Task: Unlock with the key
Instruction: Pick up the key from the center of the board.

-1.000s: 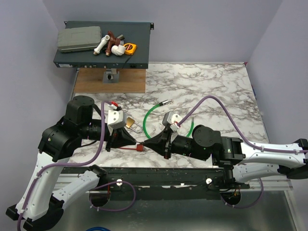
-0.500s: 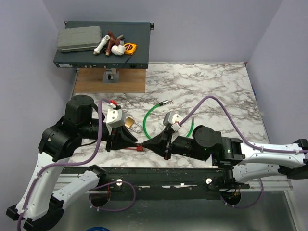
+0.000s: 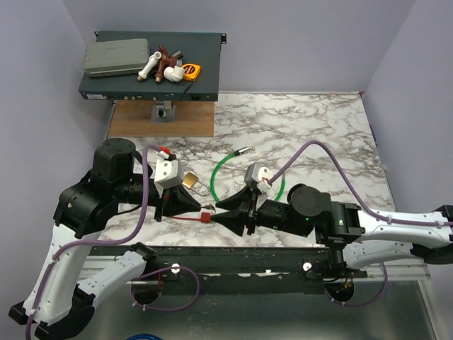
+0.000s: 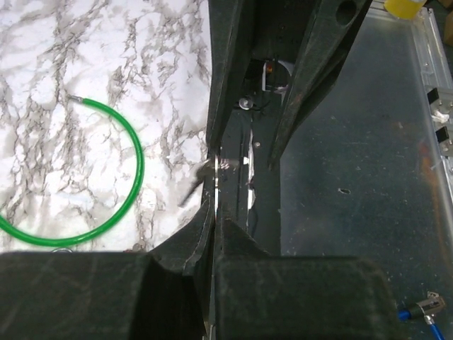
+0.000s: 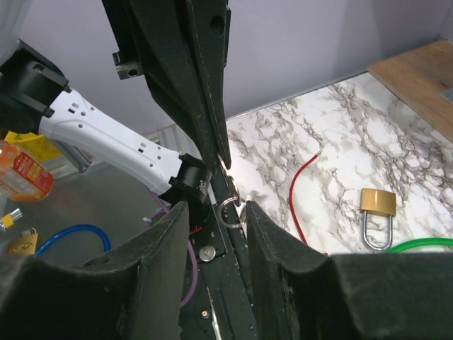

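Observation:
The key (image 4: pixel 225 163) is a small silvery sliver pinched at the tips of my left gripper (image 4: pixel 216 191), which is shut on it. Its metal ring (image 5: pixel 230 210) hangs just below those tips. My right gripper (image 5: pixel 216 207) faces the left one tip to tip, open, its fingers either side of the ring without gripping it. In the top view the left gripper (image 3: pixel 204 210) and right gripper (image 3: pixel 221 212) meet near the table's front edge. The brass padlock (image 3: pixel 192 182) with its silver shackle lies flat on the marble just behind the left gripper, also seen as the padlock (image 5: pixel 377 205).
A green cable loop (image 3: pixel 221 173) lies on the marble beside the padlock. A thin red cord (image 5: pixel 303 191) runs along the table near the grippers. At the back left a wooden board (image 3: pixel 164 119) and a dark case (image 3: pixel 152 67) hold tools. The metal front rail (image 3: pixel 233 258) is close below.
My right gripper has opened and let go of the key. My left gripper opened briefly, then shut on the key. The right arm has drawn back slightly to the right.

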### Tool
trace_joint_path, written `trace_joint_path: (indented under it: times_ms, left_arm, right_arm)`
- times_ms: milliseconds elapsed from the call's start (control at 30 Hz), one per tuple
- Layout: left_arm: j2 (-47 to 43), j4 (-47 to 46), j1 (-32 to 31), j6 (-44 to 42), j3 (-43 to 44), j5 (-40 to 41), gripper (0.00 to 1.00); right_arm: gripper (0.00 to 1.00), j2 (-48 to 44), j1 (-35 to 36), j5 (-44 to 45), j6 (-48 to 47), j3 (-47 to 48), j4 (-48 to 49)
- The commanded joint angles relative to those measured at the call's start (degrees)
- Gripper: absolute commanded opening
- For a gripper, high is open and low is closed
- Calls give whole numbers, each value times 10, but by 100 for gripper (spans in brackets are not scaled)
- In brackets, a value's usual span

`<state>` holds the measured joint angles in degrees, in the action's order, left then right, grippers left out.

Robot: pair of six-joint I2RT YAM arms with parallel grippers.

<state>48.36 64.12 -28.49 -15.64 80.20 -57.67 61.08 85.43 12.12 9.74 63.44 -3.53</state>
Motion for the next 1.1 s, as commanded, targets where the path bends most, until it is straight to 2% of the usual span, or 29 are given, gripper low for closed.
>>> trace_joint_path:
  times_ms: [0,67,167,300,400,633,733,900,1067]
  left_arm:
    - [7,18,4,-26,22,29,0]
    - [8,24,4,-36,22,33,0]
    - [19,57,-3,-69,36,38,0]
    - [71,144,-13,-109,95,49,0]
    - [81,154,-13,-118,107,50,0]
    - [72,151,-13,-127,96,31,0]
    - [71,154,-13,-134,115,9,0]
    - [71,176,-13,-147,146,-17,0]
    - [62,157,-12,-128,138,-34,0]
  right_arm:
    - [45,-44,2,13,-11,14,-30]
    - [48,-57,1,21,-20,28,-45]
    - [58,-58,2,26,-42,51,-67]
    - [60,-31,2,6,-68,73,-82]
    - [60,-7,2,-4,-69,68,-76]
    - [59,-23,-8,-34,-53,-31,60]
    - [58,-25,-36,-80,-45,-61,118]
    - [60,-13,-99,-204,-18,-61,155]
    - [61,-1,-113,-273,-11,-67,194]
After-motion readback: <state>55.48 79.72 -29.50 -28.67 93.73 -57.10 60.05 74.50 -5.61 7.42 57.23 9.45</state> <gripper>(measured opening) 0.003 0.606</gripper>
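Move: The key sits in the left hand's shut fingertips, roughly 2 cm to the right of that hand point and about 1 cm below it. From the right hand it is level and about 1 cm to the left, between the parted fingertips. From the left hand, the padlock lies some 17 cm ahead, 5 cm left and 33 below; at that same depth, the red connector is about 7 cm ahead and 1 left, and the green hose 19 ahead and 11 right. The left fingers keep their pinch on the key while the right fingers, already parted around it, spread wider. The right hand backs off about 3 cm to the right while rising some 6 cm, swings back left and down past its start, then eases forward 2 cm and up, its fingertips tilting up slightly and turning counter-clockwise. The left hand drifts a little forward, then back and up about 2 cm. ##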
